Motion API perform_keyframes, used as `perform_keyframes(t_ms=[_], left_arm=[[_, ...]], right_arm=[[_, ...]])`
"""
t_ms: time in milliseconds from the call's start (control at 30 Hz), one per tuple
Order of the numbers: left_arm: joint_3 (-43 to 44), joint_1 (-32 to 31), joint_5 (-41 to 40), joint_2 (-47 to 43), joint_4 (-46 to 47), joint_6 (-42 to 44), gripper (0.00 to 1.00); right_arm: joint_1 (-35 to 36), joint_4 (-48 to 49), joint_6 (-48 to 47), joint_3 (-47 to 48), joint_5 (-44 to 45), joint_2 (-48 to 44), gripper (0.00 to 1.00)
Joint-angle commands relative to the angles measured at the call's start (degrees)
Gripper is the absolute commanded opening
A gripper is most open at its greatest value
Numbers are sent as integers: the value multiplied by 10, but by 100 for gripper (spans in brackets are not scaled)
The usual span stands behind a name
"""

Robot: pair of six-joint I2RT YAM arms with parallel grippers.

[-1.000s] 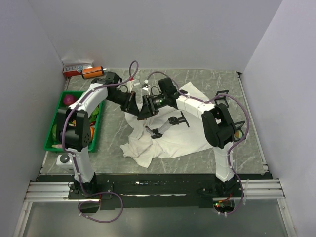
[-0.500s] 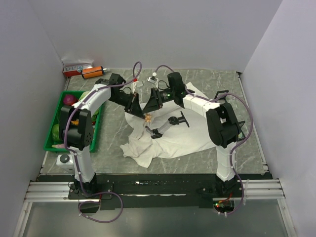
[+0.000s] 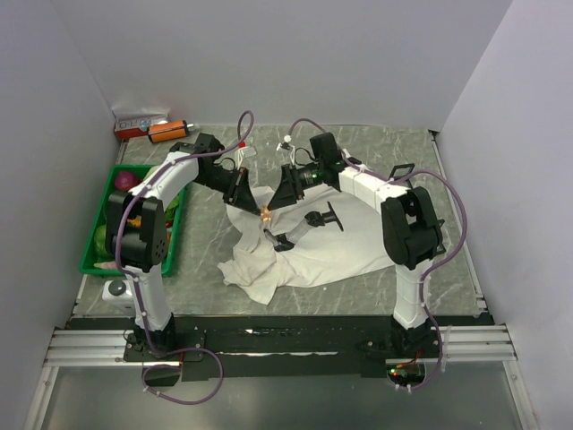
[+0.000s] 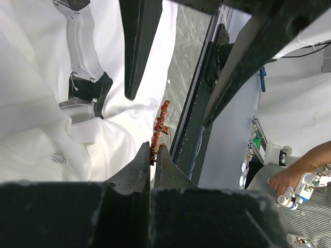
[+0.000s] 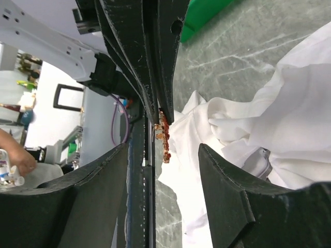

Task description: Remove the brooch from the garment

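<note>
The brooch (image 3: 267,213) is a tiny orange-gold trinket held just above the crumpled white garment (image 3: 313,255). My left gripper (image 3: 256,204) is shut on its upper end. In the left wrist view the jaws (image 4: 154,150) pinch the brooch (image 4: 161,124), with the garment (image 4: 41,103) behind it. My right gripper (image 3: 276,204) faces the left one, open. In the right wrist view its fingers (image 5: 164,149) stand wide on either side of the hanging brooch (image 5: 164,138) without touching it. No cloth shows on the brooch there.
A black-and-white handled tool (image 3: 306,224) lies on the garment near the brooch. A green basket (image 3: 97,260) of fruit stands at the left. An orange-and-black cylinder (image 3: 166,131) and a small box (image 3: 139,120) sit at the back left corner.
The right gripper has opened and drawn back to the right from the left gripper. The brooch, hidden between them a second ago, now shows in the left jaws.
</note>
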Motion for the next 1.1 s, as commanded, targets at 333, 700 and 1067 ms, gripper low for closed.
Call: perform_keyframes(t_ms=[333,700,1067], left_arm=[[17,2,40,-8,-4,14,1],[17,2,41,-6,-2,11,1],[18,2,43,-5,-2,11,1]], right_arm=[[30,-41,-59,43,24,-25,53],[30,-39,-59,43,20,-19,39],[37,-43,-66,48,27,-15,32]])
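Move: The brooch, already off the garment and pinched in the left fingertips, sits about 2 cm left, 1 cm back of the right hand and 1 cm below it. From the left hand it sticks out some 2 cm to the right, 1 cm back and 1 cm down. From the right hand, the grey print on the garment lies roughly 7 cm right, 5 cm back and the garment's crumpled sleeve about 8 cm left, 11 cm back, both some 15 cm below. The brooch is held in place by the shut left fingers, that hand staying put in the air. The right hand eases about 2 cm left and back towards it, its open fingers passing to either side, then stops there while they narrow from roughly two-thirds open to a third, without visibly gripping yet. ##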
